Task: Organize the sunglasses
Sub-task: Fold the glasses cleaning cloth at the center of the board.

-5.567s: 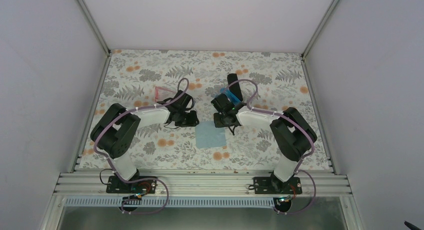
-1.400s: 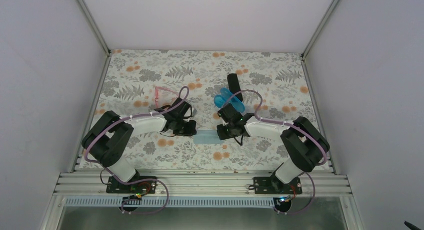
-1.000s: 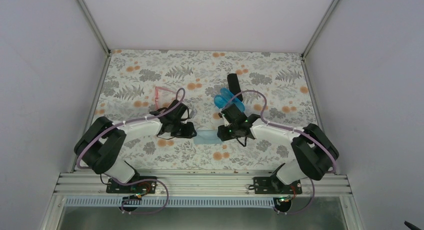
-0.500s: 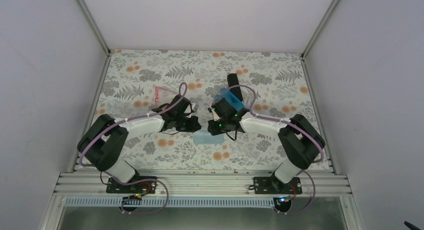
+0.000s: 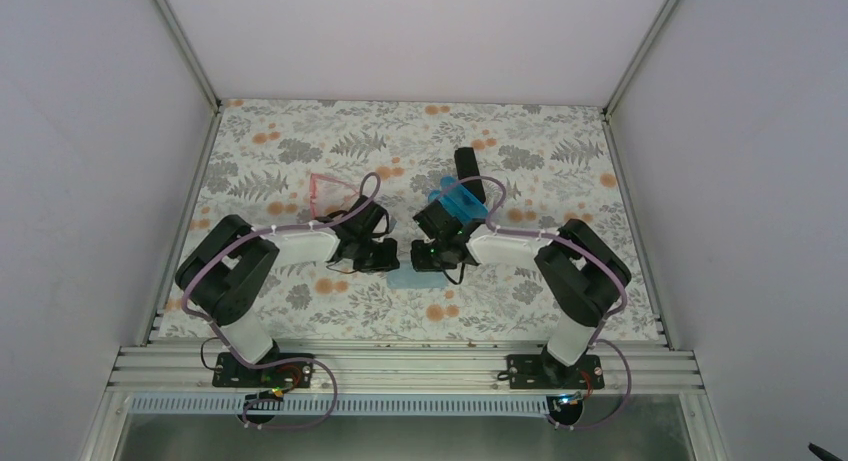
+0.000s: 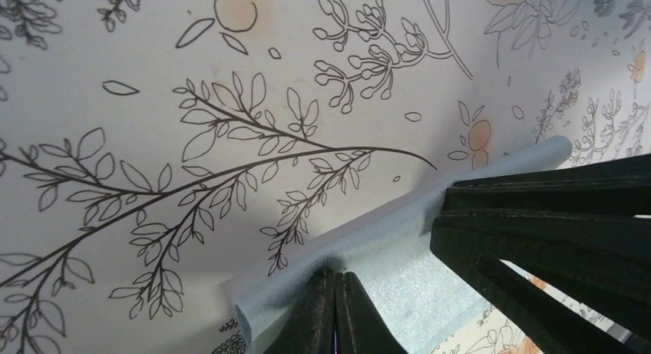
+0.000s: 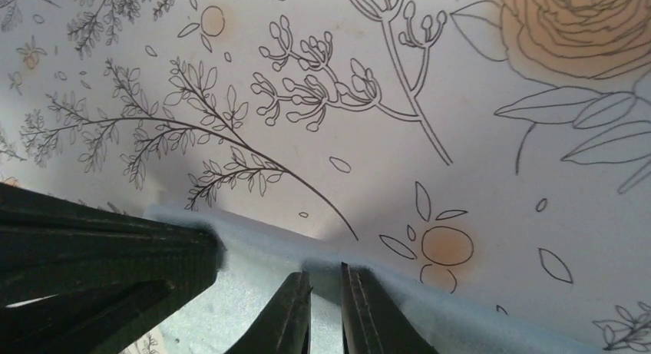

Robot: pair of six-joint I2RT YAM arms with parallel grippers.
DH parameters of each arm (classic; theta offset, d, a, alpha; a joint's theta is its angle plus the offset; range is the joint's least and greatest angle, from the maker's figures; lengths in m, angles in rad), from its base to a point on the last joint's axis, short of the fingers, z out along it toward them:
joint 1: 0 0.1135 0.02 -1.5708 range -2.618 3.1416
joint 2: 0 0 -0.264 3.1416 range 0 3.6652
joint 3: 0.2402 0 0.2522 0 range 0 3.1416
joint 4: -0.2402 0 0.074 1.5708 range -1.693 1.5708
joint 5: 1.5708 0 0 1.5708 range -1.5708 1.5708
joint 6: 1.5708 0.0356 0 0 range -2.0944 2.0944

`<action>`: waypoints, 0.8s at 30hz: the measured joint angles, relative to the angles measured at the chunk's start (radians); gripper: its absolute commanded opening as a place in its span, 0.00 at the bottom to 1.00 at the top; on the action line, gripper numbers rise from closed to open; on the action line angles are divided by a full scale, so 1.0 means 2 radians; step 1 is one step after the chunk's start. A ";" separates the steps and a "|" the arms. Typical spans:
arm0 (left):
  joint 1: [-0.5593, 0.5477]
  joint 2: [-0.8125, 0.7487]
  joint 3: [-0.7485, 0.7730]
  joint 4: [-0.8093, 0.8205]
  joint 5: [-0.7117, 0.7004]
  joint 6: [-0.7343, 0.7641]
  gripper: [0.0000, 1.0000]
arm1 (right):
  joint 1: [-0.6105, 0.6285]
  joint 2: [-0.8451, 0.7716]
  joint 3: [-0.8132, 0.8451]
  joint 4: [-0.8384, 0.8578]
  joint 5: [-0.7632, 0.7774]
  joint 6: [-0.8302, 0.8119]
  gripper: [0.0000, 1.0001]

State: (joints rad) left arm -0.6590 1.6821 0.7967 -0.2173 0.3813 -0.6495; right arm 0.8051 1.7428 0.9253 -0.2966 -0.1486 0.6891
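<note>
A clear pouch with pink edges lies on the floral table left of centre, beyond my left arm and untouched. A light blue cloth (image 5: 405, 279) lies folded between both arms. In the left wrist view the left gripper (image 6: 335, 279) is shut on the cloth (image 6: 399, 269) at its rolled far edge. My right gripper (image 7: 325, 276) is opening at the same edge of the cloth (image 7: 253, 292), its jaws a narrow slit apart with fabric between. Seen from above, the left gripper (image 5: 387, 253) and right gripper (image 5: 422, 256) nearly meet tip to tip.
A glossy blue case (image 5: 460, 199) stands open just beyond the right gripper. Behind it lies a black oblong object (image 5: 466, 167). Metal frame posts and white walls bound the table (image 5: 560, 141) on three sides.
Both grippers have come together toward the table's middle and slightly nearer to the bases. The left jaws have closed on the cloth's edge. The pouch and case have not moved.
</note>
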 measured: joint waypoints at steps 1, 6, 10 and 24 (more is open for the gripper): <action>0.000 0.000 0.001 -0.002 -0.004 -0.005 0.03 | 0.002 0.000 0.000 -0.001 0.007 0.010 0.16; -0.005 0.000 0.008 -0.015 -0.021 -0.018 0.03 | 0.006 -0.007 -0.002 -0.013 0.051 0.043 0.19; -0.006 0.000 0.012 -0.022 -0.029 -0.022 0.04 | 0.006 -0.022 -0.011 -0.035 0.091 0.060 0.26; -0.005 -0.036 0.013 -0.057 -0.043 -0.026 0.31 | 0.010 -0.073 -0.028 -0.154 0.199 0.063 0.50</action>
State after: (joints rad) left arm -0.6697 1.6104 0.8227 -0.3313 0.2955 -0.7006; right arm 0.8246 1.5974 0.8688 -0.6044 0.2501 0.8154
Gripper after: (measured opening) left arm 0.263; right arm 0.455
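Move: At the far folded edge of the light-blue cleaning cloth both hands start low. The cloth's middle lies about 3 cm back from the right hand and hardly to either side, about 1 cm below. The open blue case is some 13 cm ahead and 10 cm right of that hand, with the black pouch 19 cm ahead and 12 cm right. From the left hand, the cloth's middle is 3 cm back and 5 cm right, the pink-edged bag about 14 cm ahead and 14 cm left. Sliding right at table height, the right fingertips run about 10 cm along the fold and past the cloth's right end, opening by a third of their range as the wrist swings some 25 degrees to point nearly straight down; then they rise slightly. Meanwhile the left hand's shut fingertips keep holding down the fold near its left end, nearly still, and at last lift about 1.5 cm, opening partway. ##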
